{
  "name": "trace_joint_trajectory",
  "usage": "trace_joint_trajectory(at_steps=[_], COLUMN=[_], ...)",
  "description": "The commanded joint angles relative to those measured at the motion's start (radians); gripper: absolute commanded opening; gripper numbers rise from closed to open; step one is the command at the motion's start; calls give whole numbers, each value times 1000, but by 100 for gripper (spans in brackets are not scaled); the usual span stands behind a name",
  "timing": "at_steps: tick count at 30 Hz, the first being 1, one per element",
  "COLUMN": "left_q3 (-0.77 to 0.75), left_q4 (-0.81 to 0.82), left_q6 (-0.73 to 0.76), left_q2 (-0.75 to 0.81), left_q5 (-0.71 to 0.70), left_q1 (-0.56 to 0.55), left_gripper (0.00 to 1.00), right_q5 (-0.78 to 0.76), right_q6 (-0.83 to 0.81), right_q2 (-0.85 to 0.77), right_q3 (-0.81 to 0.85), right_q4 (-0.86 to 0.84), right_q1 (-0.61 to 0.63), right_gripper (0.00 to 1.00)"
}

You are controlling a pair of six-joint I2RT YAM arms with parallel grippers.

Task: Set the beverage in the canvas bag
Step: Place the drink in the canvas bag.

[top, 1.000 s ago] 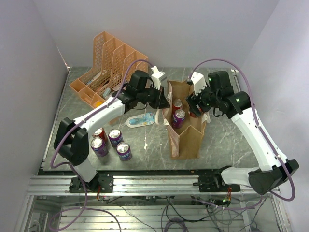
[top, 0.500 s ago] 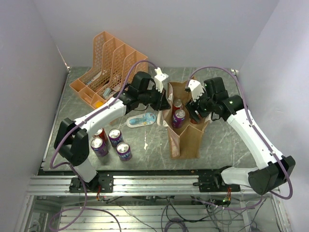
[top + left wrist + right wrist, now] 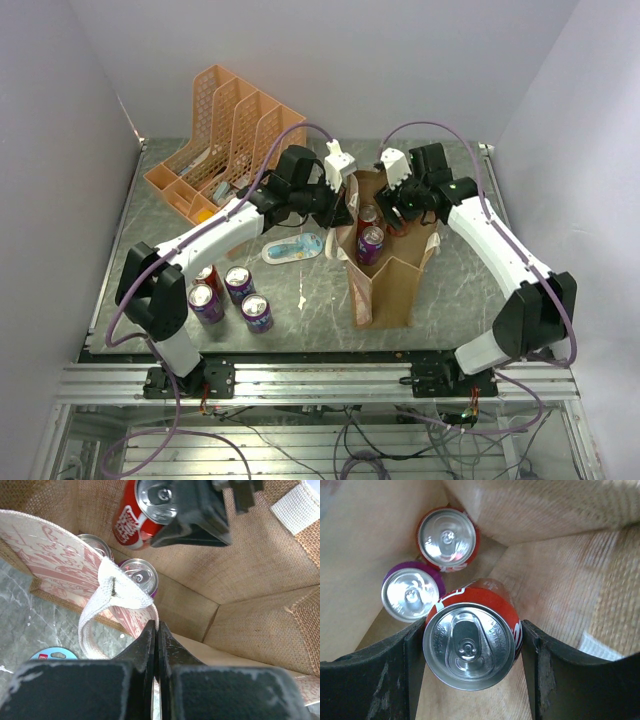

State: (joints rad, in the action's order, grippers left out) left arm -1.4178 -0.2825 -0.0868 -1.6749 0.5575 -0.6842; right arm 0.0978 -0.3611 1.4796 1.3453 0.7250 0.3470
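The tan canvas bag (image 3: 388,290) stands upright mid-table with its mouth open. My left gripper (image 3: 343,210) is shut on the bag's left rim (image 3: 150,615), beside a white strap handle (image 3: 112,597). My right gripper (image 3: 472,630) is shut on a red beverage can (image 3: 470,640), held upright just inside the bag's mouth. That same can (image 3: 142,510) shows at the top of the left wrist view. Lower in the bag stand a red can (image 3: 447,539) and a purple can (image 3: 411,594).
Several more cans (image 3: 232,295) stand on the table at the front left. A blue and white packet (image 3: 293,248) lies left of the bag. An orange mesh file organiser (image 3: 225,140) sits at the back left. Walls close in on both sides.
My right gripper has carried the red can left and toward the back, over the bag's mouth. The left gripper has finished shutting on the rim.
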Motion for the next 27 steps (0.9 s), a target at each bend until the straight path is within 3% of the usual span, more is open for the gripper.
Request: trace_joint_trajectory(at_steps=[1, 9, 27], left_q3=[-13, 1, -10], left_q4=[-33, -23, -18], left_q6=[31, 7, 7], left_q2=[-28, -28, -37], left_q5=[-9, 5, 3], left_q1=[-12, -11, -2], left_gripper=[7, 7, 7], right_q5=[26, 152, 154], right_q6=[-13, 31, 139], right_q2=[35, 47, 11], right_q3=[75, 20, -196], right_q4=[-114, -157, -309], right_q1=[-29, -48, -66], right_gripper=[13, 13, 13])
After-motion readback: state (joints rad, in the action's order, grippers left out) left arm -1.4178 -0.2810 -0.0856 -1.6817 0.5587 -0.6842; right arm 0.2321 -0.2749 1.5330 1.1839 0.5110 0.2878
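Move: The right hand already holds a red can inside the canvas bag; its free patch of bag floor lies almost straight below, roughly 12 cm down. The standing red can is about 6 cm left and 3 cm ahead of this hand, the purple can about 6 cm left and 3 cm back, both some 13 cm lower. From the left hand, pinching the bag's left rim, that patch lies about 9 cm right, 1 cm back and 16 cm down. After nudging forward, the right hand lowers the still-gripped can about 5 cm towards the bag floor. ##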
